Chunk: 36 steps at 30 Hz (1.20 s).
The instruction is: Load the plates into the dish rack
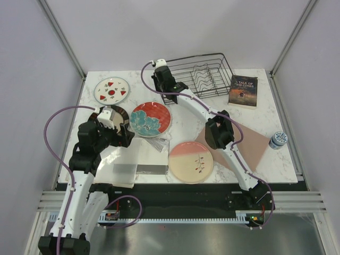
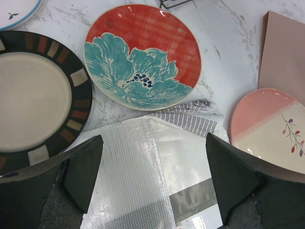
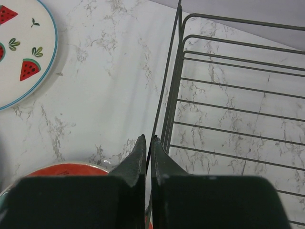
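Observation:
The black wire dish rack [image 1: 204, 74] stands at the back of the table with nothing in it. My right gripper [image 3: 148, 138] is shut on the thin rim wire at the rack's [image 3: 172, 95] near-left side. Four plates lie flat: the white watermelon plate [image 1: 111, 90], the dark-rimmed cream plate [image 2: 33, 95], the red plate with a teal flower [image 2: 143, 57] and the pink-and-cream twig plate [image 1: 190, 162]. My left gripper [image 2: 152, 162] hangs open over a silver bubble mailer [image 2: 128, 171], holding nothing.
A dark paperback [image 1: 243, 90] lies right of the rack. A pinkish-brown mat [image 1: 249, 146] sits under the right arm, with a small blue-and-white tin [image 1: 278, 139] by the right edge. A striped cloth [image 2: 190, 119] lies beside the mailer.

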{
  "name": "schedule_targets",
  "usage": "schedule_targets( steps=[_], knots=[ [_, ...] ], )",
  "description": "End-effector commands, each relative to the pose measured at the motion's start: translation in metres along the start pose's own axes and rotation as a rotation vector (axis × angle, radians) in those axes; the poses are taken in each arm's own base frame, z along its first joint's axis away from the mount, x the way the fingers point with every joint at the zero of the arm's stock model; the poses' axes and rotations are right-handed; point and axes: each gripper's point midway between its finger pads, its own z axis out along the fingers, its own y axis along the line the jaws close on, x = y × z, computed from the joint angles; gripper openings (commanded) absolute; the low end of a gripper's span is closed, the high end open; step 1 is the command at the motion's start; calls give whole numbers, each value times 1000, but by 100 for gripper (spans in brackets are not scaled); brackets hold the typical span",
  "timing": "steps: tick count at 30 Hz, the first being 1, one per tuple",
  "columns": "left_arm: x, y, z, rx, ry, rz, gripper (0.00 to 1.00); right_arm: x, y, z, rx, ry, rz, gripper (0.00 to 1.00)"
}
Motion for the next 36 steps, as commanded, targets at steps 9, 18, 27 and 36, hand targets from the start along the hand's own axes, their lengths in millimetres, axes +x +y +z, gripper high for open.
schedule_targets(
  steps=[9, 18, 27, 36],
  knots=[
    [-20, -7, -5, 23, -76, -11, 95, -86, -8, -44, -4, -187, -172, 0],
    [-21, -10, 0, 48, -102, -13, 95, -127, -1, -134, -41, -194, -183, 0],
    [-22, -12, 11, 81, -123, -14, 95, -41, 4, -205, -292, 54, -456, 0],
    [-23, -13, 16, 103, -125, -15, 95, 1, -13, -258, -483, 80, -879, 0]
  ],
)
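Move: The right hand already grips the left rim of the dish rack. The rack's middle lies about 15 cm to its right, 2 cm ahead and 5 cm lower. The red flower plate is some 14 cm back and 4 cm left, and the pink plate 33 cm back and 13 cm right, both about 10 cm below. The watermelon plate lies level with the hand, 21 cm left. From the left hand the rack's middle is roughly 32 cm ahead and 27 cm right, 10 cm lower. Keeping its shut pinch on the left rim, the right hand at first scarcely moves, then hauls that end of the dish rack up by about 12 cm while drawing back and to the right. It carries on back and right towards the pink plate, past the right side of the red flower plate, sinking some 5 cm and turning counter-clockwise by about 35 degrees, to end roughly 20 cm farther back. ##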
